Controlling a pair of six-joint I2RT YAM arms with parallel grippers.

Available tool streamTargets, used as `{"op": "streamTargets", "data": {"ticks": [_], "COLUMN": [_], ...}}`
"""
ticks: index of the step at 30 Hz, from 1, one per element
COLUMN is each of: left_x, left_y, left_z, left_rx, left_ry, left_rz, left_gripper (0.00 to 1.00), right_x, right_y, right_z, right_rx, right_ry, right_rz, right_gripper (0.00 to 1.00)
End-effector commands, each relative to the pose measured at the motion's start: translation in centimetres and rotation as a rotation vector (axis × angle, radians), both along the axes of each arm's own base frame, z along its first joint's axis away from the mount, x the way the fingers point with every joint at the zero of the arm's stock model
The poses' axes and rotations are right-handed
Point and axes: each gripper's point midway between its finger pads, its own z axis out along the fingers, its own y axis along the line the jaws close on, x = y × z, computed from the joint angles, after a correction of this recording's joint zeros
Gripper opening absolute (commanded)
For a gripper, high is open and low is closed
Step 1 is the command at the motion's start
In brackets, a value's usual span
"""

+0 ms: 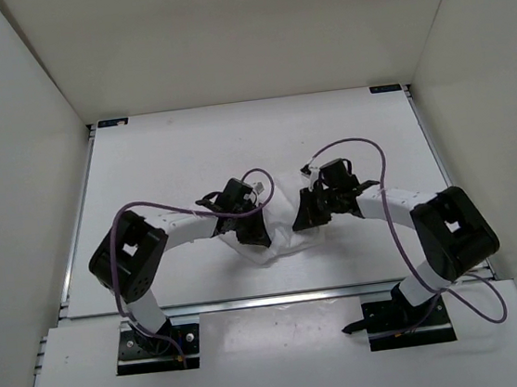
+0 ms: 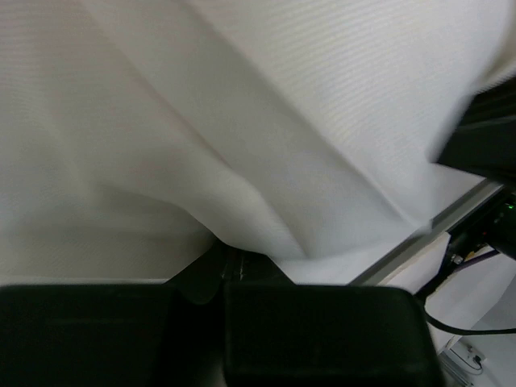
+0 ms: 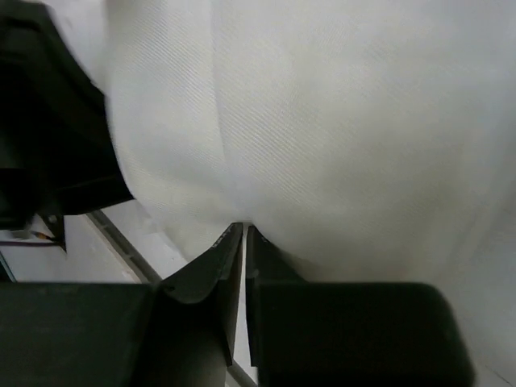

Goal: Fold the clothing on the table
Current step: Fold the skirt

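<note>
The white clothing is bunched in the middle of the table, lying under my two grippers. From its left side my left gripper is shut on its edge; in the left wrist view the wrinkled clothing lies at the closed fingertips and fills the frame. My right gripper is just opening, with no clothing between its fingers. In the right wrist view the ribbed clothing lies beyond the fingertips. The two grippers are close together.
White walls surround the table on three sides. Silver rails run along its left edge and front edge. Black brackets mark the far corners. Purple cables loop over both arms. The right arm shows dark in the left wrist view.
</note>
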Motion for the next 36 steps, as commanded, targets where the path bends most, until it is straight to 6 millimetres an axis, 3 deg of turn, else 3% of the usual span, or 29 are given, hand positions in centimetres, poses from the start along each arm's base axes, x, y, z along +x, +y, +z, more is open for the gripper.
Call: {"op": "streamTargets", "data": {"ticks": [1, 2, 4, 6, 7, 9, 10, 13, 14, 15, 16, 17, 18, 20, 25, 26, 29, 34, 36], "left_x": [1.2, 1.4, 2.4, 4.0, 4.8, 6.4, 7.6, 9.6, 10.1, 10.4, 10.6, 10.3, 10.2, 9.5, 5.5, 4.5, 2.4, 1.0, 0.6], "left_y": [0.6, 0.4, 0.4, 0.9, 1.5, 2.7, 3.5, 6.8, 8.0, 9.3, 11.0, 11.9, 13.1, 15.3, 18.8, 19.2, 19.9, 20.7, 20.9], "left_z": [-0.6, -0.3, 1.7, 4.4, 5.9, 9.1, 11.7, 16.3, 17.7, 18.9, 19.2, 19.7, 19.8, 18.9, 14.0, 12.6, 11.3, 11.1, 10.8], "left_rx": [0.052, 0.045, 0.027, 0.02, 0.007, -0.007, -0.023, 0.0, 0.031, 0.073, 0.148, 0.182, 0.232, 0.311, 0.381, 0.404, 0.412, 0.405, 0.41], "left_ry": [-0.027, -0.034, -0.086, -0.151, -0.186, -0.241, -0.298, -0.409, -0.465, -0.502, -0.527, -0.563, -0.578, -0.579, -0.458, -0.429, -0.413, -0.41, -0.389], "left_rz": [-0.013, -0.015, -0.002, 0.017, 0.037, 0.066, 0.085, 0.144, 0.16, 0.189, 0.21, 0.198, 0.219, 0.225, 0.215, 0.206, 0.202, 0.217, 0.226], "left_gripper": [0.0, 0.0, 0.0, 0.07, 0.1, 0.3, 0.43, 0.67, 0.71, 0.84, 0.9, 0.91, 0.97, 0.98, 0.99, 0.99, 0.99, 0.99, 0.99], "right_x": [3.5, 3.6, 4.9, 5.3, 6.4, 6.8, 7.1, 7.6, 7.6, 7.8, 7.7, 7.5, 7.5, 7.2, 5.5, 5.2, 4.6, 4.5, 4.4], "right_y": [0.0, -0.7, -2.0, -3.0, -3.7, -4.7, -5.2, -6.9, -7.2, -8.0, -8.6, -8.8, -9.5, -10.3, -10.4, -10.3, -10.6, -10.2, -9.6], "right_z": [6.2, 6.6, 9.3, 10.9, 12.4, 13.6, 14.8, 16.1, 16.3, 16.4, 15.6, 15.4, 15.6, 14.6, 12.6, 12.0, 11.2, 11.5, 11.3], "right_rx": [0.068, 0.071, 0.114, 0.098, 0.064, -0.022, -0.058, -0.114, -0.113, -0.117, -0.127, -0.136, -0.141, -0.195, -0.203, -0.195, -0.182, -0.147, -0.133], "right_ry": [-0.163, -0.148, -0.164, -0.18, -0.248, -0.285, -0.316, -0.348, -0.348, -0.355, -0.341, -0.339, -0.353, -0.346, -0.311, -0.296, -0.271, -0.286, -0.287], "right_rz": [-0.042, -0.056, -0.089, -0.112, -0.136, -0.16, -0.17, -0.201, -0.216, -0.236, -0.248, -0.262, -0.282, -0.317, -0.288, -0.282, -0.297, -0.289, -0.264], "right_gripper": [0.04, 0.08, 0.17, 0.22, 0.24, 0.35, 0.42, 0.5, 0.52, 0.5, 0.49, 0.48, 0.47, 0.47, 0.5, 0.49, 0.5, 0.5, 0.46]}}
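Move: The left fingers are still shut on the skirt near its front: the skirt's middle lies about 6 cm ahead, 3 cm to their right and 1 cm below, with its outlying left corner some 11 cm left and 5 cm ahead. From the right hand, shut and close over the cloth, the middle is roughly 3 cm ahead, 6 cm left and 3 cm down. The metal rail runs about 14 cm straight back from the left hand, a few cm lower. Up and forward go both hands, off the skirt: the left dips slightly, opens wide to let go and climbs about 20 cm, its fingers tipping outward, then swings left and back while sinking, clear of the cloth. The right rises some 17 cm, opening halfway, drifts right past the skirt's right edge, turns clockwise, then sinks and draws back a little. ##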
